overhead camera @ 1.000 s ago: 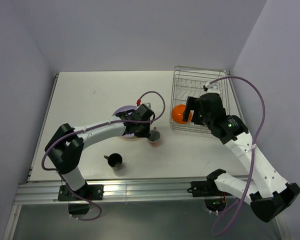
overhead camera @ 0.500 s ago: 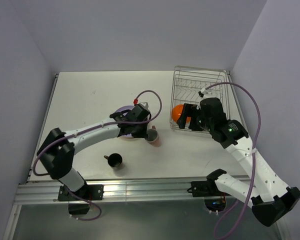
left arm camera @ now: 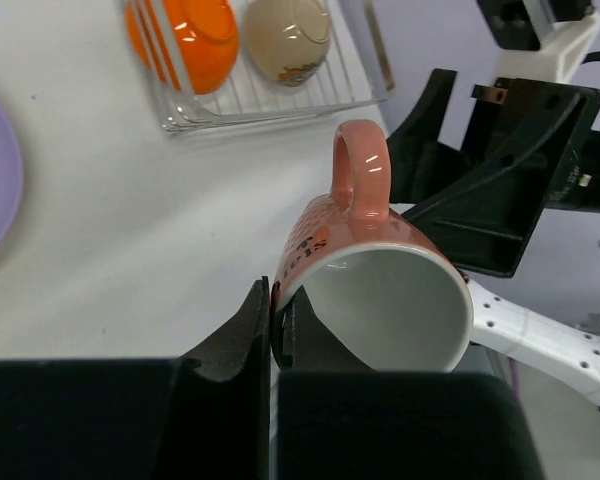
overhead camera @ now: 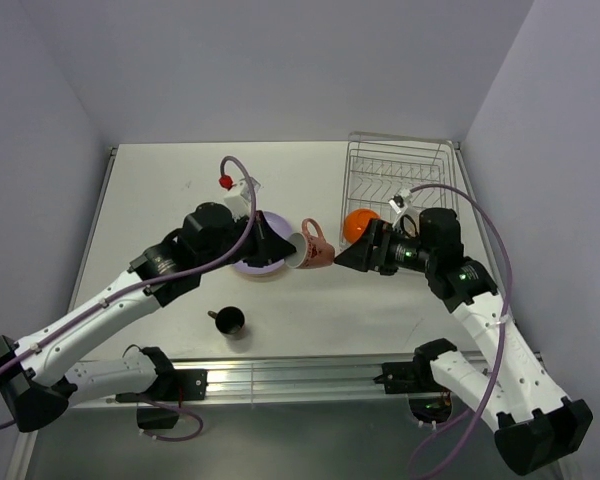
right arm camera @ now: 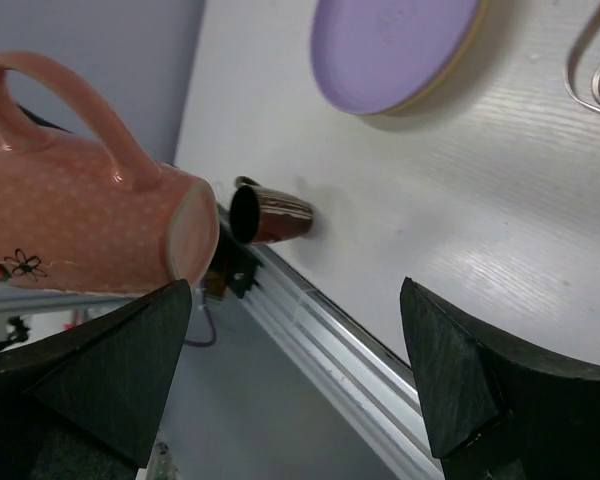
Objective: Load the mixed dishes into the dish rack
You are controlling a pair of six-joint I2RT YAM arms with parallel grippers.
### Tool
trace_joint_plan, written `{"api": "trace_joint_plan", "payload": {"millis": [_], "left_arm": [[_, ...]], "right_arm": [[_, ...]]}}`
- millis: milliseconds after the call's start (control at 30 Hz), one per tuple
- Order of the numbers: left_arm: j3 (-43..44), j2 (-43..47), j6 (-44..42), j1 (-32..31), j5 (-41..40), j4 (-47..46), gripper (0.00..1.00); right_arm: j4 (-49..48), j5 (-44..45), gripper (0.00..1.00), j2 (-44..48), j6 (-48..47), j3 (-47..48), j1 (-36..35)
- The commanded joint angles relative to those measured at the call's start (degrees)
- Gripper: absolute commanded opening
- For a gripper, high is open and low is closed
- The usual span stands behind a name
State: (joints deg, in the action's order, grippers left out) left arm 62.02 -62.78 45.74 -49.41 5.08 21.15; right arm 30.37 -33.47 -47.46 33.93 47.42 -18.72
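Note:
My left gripper (overhead camera: pixel 295 252) (left arm camera: pixel 275 322) is shut on the rim of the pink mug (overhead camera: pixel 316 243) (left arm camera: pixel 380 265), holding it on its side above the table with the handle up. My right gripper (overhead camera: pixel 344 257) (right arm camera: pixel 295 350) stands open just right of the mug (right arm camera: pixel 70 230), its fingers just short of the mug's base. The orange bowl (overhead camera: pixel 357 224) (left arm camera: pixel 185 30) and the white bowl (left arm camera: pixel 287 35) sit in the dish rack (overhead camera: pixel 400 160) (left arm camera: pixel 270 110). The lilac plate (overhead camera: pixel 258 264) (right arm camera: pixel 395 45) lies flat, partly under my left arm. The small black cup (overhead camera: pixel 228 320) (right arm camera: pixel 265 215) lies nearer the front.
The rack stands at the back right corner against the walls. A metal rail (overhead camera: pixel 300 375) runs along the table's near edge. Purple cables loop over both arms.
My left gripper closed on the mug's rim and lifted it off the table, tipping it sideways. My right gripper swung from over the rack left to face the mug.

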Motion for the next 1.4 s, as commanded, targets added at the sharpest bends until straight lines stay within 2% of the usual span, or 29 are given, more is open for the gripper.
{"api": "trace_joint_plan", "payload": {"millis": [0,133,200,367,633,1000,1367], "left_arm": [[-2.60,2.22,2.60,-0.16,7.39,-9.89,0.00],[-4.45,4.60,4.62,-0.07,10.47,-14.55,0.00],[-4.98,4.86,5.15,-0.07,11.70,-16.39,0.00],[-6.56,5.13,7.17,-0.07,13.63,-20.00,0.00],[-7.61,6.53,8.58,-0.07,14.52,-22.46,0.00],[-8.23,6.80,10.60,-0.07,16.45,-26.51,0.00],[-8.40,7.59,11.48,-0.07,17.59,-28.18,0.00]], "right_arm": [[-13.03,-17.46,0.93,2.81,6.31,-3.10,2.72],[-22.18,-24.60,0.93,4.48,14.55,-7.07,5.09],[-29.90,-26.81,0.93,5.01,18.34,-9.96,5.36],[-52.64,-30.59,0.92,6.68,34.69,-15.68,5.36],[-57.61,-30.51,0.91,8.96,40.41,-15.69,5.45],[-74.66,-31.13,0.90,8.61,53.16,-16.57,5.36],[-77.39,-31.13,0.88,10.90,57.82,-13.41,5.36]]}}
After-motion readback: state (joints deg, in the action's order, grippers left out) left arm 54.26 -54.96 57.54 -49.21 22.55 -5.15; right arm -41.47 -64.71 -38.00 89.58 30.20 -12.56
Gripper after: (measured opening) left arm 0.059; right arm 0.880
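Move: The pink mug is already held by its rim in the left hand, its middle about 4 cm right of that hand and 2 cm below, level fore and aft. The open right gripper lies 12 cm to its right, 1 cm back, 5 cm lower. From the right hand the mug is about 8 cm left, 1 cm ahead, 3 cm up; the orange bowl in the rack, 17 cm ahead, 6 cm right, 19 cm down. The pink mug, still pinched at the rim, is carried up about 10 cm and back some 5 by the left hand, which tilts its fingers level to turn the base towards the right gripper. The wide-open right hand rises 13 cm and draws back 8, turning over 40 degrees to point left at the mug's base; it doesn't close. ##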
